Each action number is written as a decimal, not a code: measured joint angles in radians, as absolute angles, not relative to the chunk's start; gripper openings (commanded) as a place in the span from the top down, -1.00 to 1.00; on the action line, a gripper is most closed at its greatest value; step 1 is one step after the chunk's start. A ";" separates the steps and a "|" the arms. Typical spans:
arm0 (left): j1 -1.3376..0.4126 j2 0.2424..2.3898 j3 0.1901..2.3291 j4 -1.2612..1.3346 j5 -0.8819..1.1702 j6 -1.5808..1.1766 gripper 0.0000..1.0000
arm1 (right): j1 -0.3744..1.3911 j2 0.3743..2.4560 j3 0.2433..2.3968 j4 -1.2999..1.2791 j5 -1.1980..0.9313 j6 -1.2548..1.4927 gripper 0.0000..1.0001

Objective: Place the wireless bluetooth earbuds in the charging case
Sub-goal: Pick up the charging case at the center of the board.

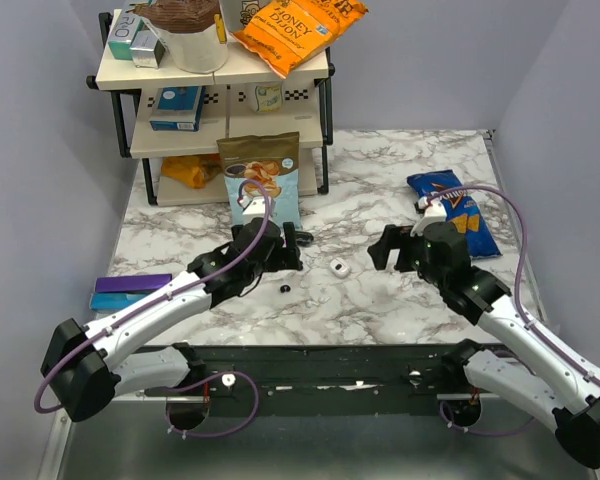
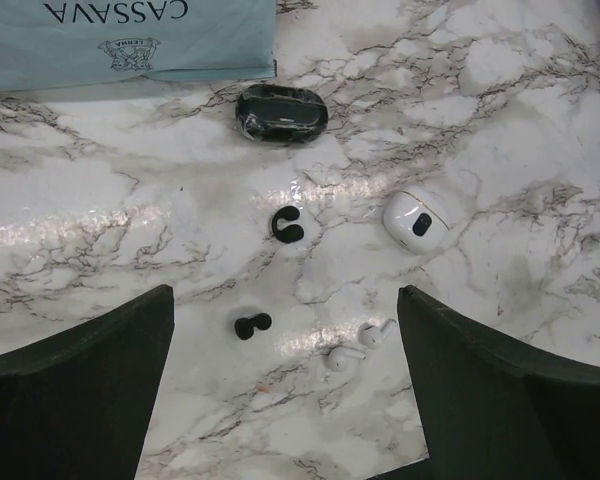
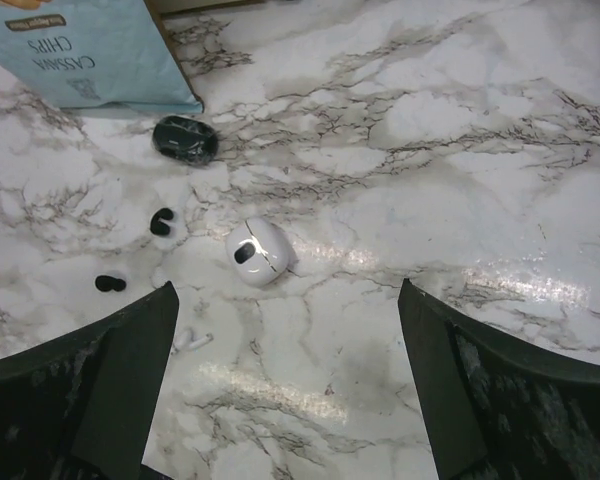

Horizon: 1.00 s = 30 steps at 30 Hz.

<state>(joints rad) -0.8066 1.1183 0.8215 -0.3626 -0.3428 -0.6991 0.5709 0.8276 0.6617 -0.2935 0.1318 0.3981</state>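
Two tiny black earbuds lie apart on the marble: one C-shaped (image 2: 287, 224) (image 3: 161, 222), one (image 2: 251, 325) (image 3: 110, 283) nearer my left gripper. One shows in the top view (image 1: 284, 288). The black oval charging case (image 2: 281, 113) (image 3: 185, 139) lies shut, just in front of the teal chips bag. My left gripper (image 2: 285, 295) (image 1: 283, 252) is open and empty, hovering over the buds. My right gripper (image 3: 287, 290) (image 1: 382, 250) is open and empty, to the right of them.
A white case (image 2: 420, 221) (image 3: 259, 252) (image 1: 339, 267) and two white stem earbuds (image 2: 360, 345) (image 3: 192, 341) lie close by. A teal chips bag (image 1: 261, 178) stands behind. A blue snack bag (image 1: 458, 212) lies right, a shelf rack (image 1: 220, 100) stands at the back, and a purple-blue box (image 1: 130, 292) lies left.
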 measured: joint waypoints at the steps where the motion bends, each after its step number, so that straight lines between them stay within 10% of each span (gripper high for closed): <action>1: -0.807 1.113 0.817 -0.361 -0.341 -0.698 -0.97 | 0.574 0.836 0.662 -0.297 0.131 0.395 -1.00; 17: -0.890 1.178 0.756 -0.308 -0.225 -0.607 -0.96 | 0.775 1.012 0.823 -0.412 0.316 0.394 -1.00; 30: -0.965 1.455 0.920 -0.259 -0.159 -0.384 -0.93 | 0.775 0.778 0.786 -0.425 0.323 0.445 -1.00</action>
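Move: The white charging case lies about 15 cm to the left hand's right, roughly 3 cm farther out and some 13 cm below. The black case sits about 8 cm beyond it and 9 cm to its left. The white earbuds lie roughly 9 cm nearer the base than the charging case and 4 cm to its left; the black ear hook, level with it, 10 cm left. From the right hand the charging case is some 12 cm left, 3 cm ahead and 15 cm below. Towards the white charging case, still well above the table and touching nothing, the left hand first sinks and draws back a little, then swings about 9 cm right while sinking some 6 cm in all, turning roughly 30 degrees clockwise with its jaws wide open. The right hand, also open, edges left, then backs off and rises about 4.5 cm. ##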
